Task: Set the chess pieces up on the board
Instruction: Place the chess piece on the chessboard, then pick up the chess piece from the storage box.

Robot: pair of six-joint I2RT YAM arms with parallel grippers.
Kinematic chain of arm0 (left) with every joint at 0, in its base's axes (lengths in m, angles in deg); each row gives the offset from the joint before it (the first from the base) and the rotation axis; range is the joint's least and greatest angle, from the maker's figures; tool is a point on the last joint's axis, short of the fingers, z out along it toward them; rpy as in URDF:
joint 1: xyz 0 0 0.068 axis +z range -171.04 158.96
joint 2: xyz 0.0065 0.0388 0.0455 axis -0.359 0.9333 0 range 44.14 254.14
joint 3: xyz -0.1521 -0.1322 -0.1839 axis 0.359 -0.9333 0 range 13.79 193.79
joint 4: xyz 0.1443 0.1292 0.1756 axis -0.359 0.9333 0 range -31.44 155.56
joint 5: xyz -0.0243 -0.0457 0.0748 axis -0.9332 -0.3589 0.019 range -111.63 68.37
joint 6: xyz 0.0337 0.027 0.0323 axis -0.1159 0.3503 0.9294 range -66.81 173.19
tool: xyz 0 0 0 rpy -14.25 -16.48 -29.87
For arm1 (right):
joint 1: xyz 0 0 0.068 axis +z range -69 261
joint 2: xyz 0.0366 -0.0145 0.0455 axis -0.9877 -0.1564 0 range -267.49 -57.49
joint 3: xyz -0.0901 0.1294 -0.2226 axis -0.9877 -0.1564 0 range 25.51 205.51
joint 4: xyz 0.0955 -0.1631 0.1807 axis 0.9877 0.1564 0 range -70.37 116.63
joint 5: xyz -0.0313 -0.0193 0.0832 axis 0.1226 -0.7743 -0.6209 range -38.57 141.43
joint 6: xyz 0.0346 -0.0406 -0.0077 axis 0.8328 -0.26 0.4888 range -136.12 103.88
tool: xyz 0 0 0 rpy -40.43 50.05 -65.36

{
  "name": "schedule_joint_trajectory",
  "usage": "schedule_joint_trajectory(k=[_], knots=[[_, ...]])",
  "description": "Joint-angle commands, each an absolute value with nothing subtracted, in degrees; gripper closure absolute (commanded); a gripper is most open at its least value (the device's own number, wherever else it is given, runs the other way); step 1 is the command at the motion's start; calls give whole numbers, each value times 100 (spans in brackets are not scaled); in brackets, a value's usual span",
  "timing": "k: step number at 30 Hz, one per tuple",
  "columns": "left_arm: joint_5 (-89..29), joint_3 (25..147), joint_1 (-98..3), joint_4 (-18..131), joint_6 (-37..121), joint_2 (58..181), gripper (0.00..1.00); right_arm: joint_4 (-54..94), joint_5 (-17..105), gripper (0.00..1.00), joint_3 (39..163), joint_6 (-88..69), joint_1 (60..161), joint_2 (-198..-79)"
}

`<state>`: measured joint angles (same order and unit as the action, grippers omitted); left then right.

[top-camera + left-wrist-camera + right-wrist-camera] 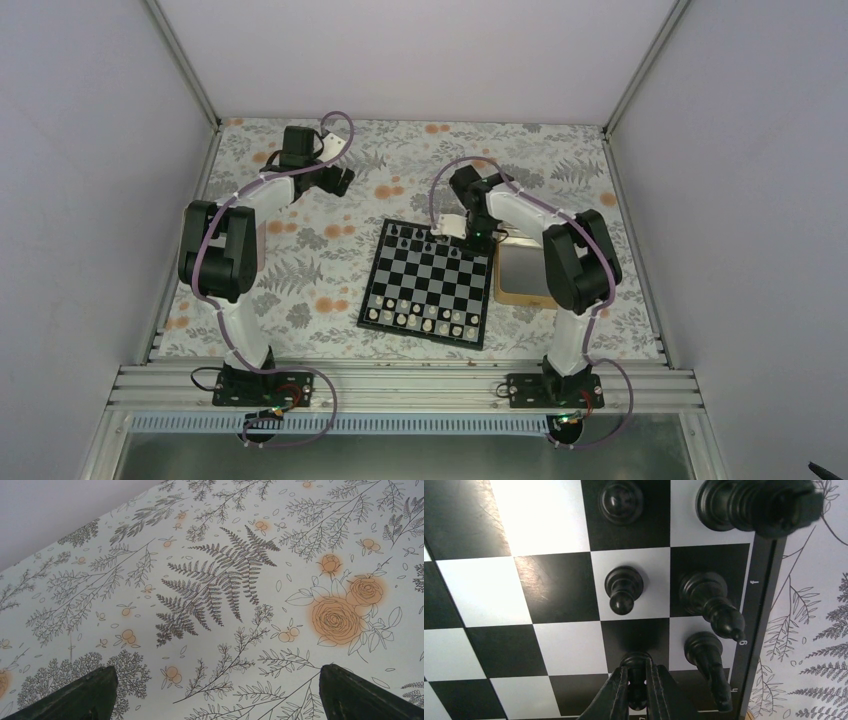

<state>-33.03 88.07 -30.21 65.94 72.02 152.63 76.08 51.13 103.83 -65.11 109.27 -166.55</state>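
The chequered board (430,275) lies mid-table. My right gripper (470,232) hangs over its far right corner. In the right wrist view that gripper (637,680) is shut on a small black pawn (636,661), whose base is low over a black square; whether it touches I cannot tell. Nearby stand another black pawn (623,587), a bishop (711,602), a tall piece (706,655) by the border, and two more at the top (621,500). My left gripper (340,180) is far left of the board, open over the floral cloth (215,630), holding nothing.
White chessmen (420,318) fill the board's two near rows. A tan-rimmed tray (520,270) with a grey floor sits right against the board's right side, under my right arm. Grey walls close in the table on three sides.
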Motion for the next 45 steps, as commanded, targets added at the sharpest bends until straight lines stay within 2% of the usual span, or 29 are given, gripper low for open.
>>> schedule_joint_trajectory(k=[1, 13, 19, 24, 31, 38, 45], knots=[[-3341, 8764, -3020, 6507, 7226, 15180, 0, 7558, 5123, 89, 10446, -6538, 10864, -16772], [-3324, 8774, -3014, 6505, 7242, 15185, 0, 7538, 5005, 79, 10529, -6530, 10856, -16754], [-3325, 8808, -3012, 6522, 7235, 15181, 0, 7830, 5153, 75, 10551, -6443, 10646, -16145], [-3330, 8815, -3009, 6522, 7244, 15197, 0, 8270, 5233, 73, 10343, -6482, 10049, -15249], [-3365, 8835, -3010, 6515, 7227, 15186, 0, 8211, 5606, 70, 9565, -7056, 8508, -14399], [-3392, 8840, -3018, 6491, 7217, 15246, 0, 7635, 5487, 67, 8888, -7900, 7127, -14304], [-3321, 8773, -3018, 6437, 7234, 15240, 0, 6794, 4986, 64, 8563, -8415, 6900, -14488]])
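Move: The right hand holds a black pawn right over its square, g7, which lies straight below, some 2 cm down. The f7 pawn stands about 3 cm to the left, level with the hand; the knight on g8 is roughly 3 cm ahead. In the tray, the last black pawn lies some 17 cm right and 1 cm ahead, the rook about 20 cm right and 6 cm back. From the left hand, g7 is about 26 cm right, 15 cm back. The right hand's fingers let go of the black pawn over g7, easing about half a centimetre lower as they open partway. The hand then lifts some 10 cm clear and swings about 24 cm right to the tray's right rim, turning clockwise by roughly 25 degrees, sinking and drawing back a few centimetres on the last stretch, fingers still partly open. ##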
